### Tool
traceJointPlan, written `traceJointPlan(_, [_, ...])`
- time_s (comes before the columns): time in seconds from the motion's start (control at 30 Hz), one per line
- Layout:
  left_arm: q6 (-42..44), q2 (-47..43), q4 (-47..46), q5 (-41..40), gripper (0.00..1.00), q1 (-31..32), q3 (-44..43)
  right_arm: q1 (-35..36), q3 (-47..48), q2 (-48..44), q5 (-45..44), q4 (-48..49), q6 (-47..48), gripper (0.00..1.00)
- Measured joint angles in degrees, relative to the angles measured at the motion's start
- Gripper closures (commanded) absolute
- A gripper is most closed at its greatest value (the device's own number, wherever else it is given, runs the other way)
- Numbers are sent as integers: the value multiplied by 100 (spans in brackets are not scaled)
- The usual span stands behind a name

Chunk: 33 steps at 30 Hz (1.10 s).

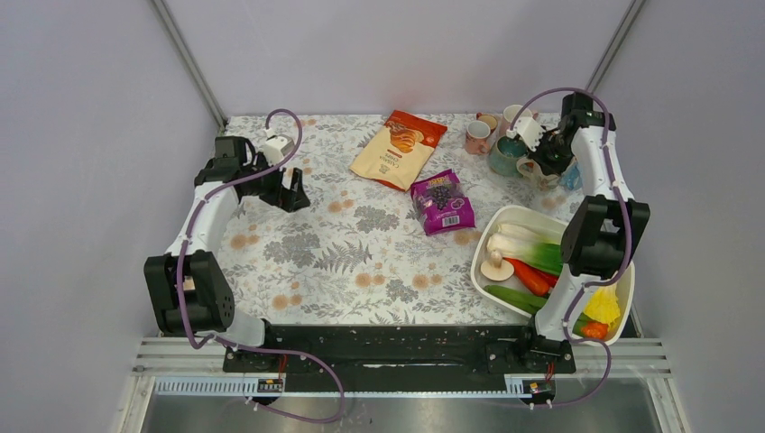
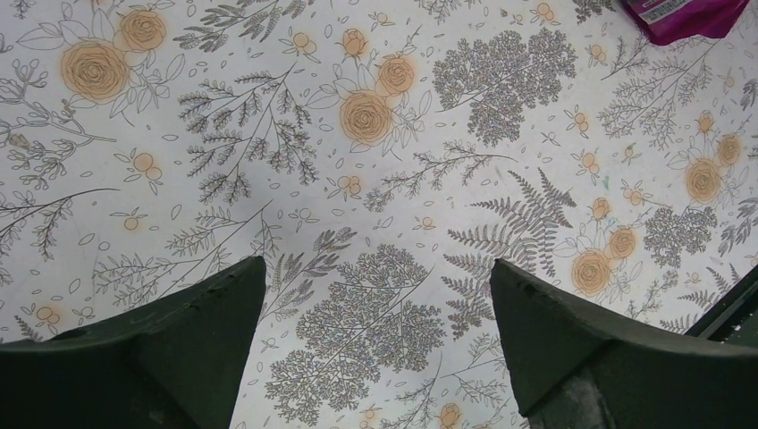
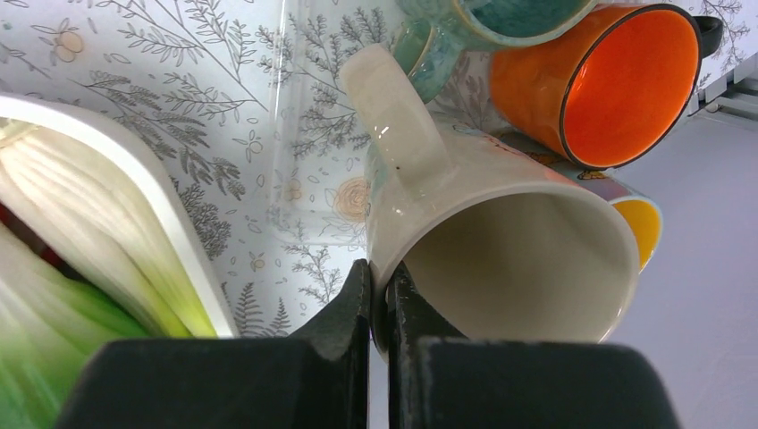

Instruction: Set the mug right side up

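A cream mug (image 3: 501, 241) is upright or nearly so, its mouth facing the right wrist camera and its handle pointing sideways. My right gripper (image 3: 380, 273) is shut on its rim, one finger inside the mouth and one outside. From above, this mug (image 1: 539, 173) and the right gripper (image 1: 547, 162) sit at the far right of the table, among other mugs. Whether the mug rests on the cloth is unclear. My left gripper (image 2: 375, 268) is open above the flowered cloth, with nothing between its fingers, at the far left (image 1: 290, 191).
An orange mug (image 3: 617, 80), a teal mug (image 3: 501, 18) and a yellow-lined mug (image 3: 642, 228) crowd right behind the held one. A pink mug (image 1: 476, 137) stands further left. A white tray (image 1: 505, 216) of vegetables lies close by. Two snack bags, orange (image 1: 397, 149) and purple (image 1: 442, 202), lie mid-table.
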<state>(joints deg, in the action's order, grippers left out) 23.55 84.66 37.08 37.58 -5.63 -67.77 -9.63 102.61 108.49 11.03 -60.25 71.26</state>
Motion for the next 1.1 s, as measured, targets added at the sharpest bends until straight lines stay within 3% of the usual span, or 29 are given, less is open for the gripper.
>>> traceJointPlan(0.6, [-2,0,59,-63,1,-44,-48,-247,-483,223,107,629,260,98])
traceJointPlan(0.73, [0,0,59,-68,1,-44,-48,-249,-496,219,116,640,225,55])
traceJointPlan(0.93, [-2,0,61,-70,1,-44,-48,-249,-787,136,59,1471,330,22])
traceJointPlan(0.97, [0,0,61,-68,1,-44,-48,-249,-861,90,52,1580,334,3])
traceJointPlan(1.1, [-2,0,59,-68,1,-44,-48,-249,-1156,-188,44,1939,352,1])
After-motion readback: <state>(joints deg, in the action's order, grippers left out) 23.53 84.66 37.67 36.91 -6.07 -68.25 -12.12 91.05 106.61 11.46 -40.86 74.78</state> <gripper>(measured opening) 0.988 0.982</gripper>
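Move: The right hand still pinches the cream mug by its rim; its spot on the table lies about 2 cm ahead and 2 cm right, the mug's middle there 8 cm below the hand. The orange mug stands about 10 cm ahead, the blue mug 5 cm ahead and 9 cm right, the green mug 3 cm ahead and 9 cm left. From the left hand that spot is some 62 cm right, 5 cm ahead and 8 cm below. Right hand lowers the mug about 3.5 cm, easing right, then opens wide and draws forward and up, tilting outward. ##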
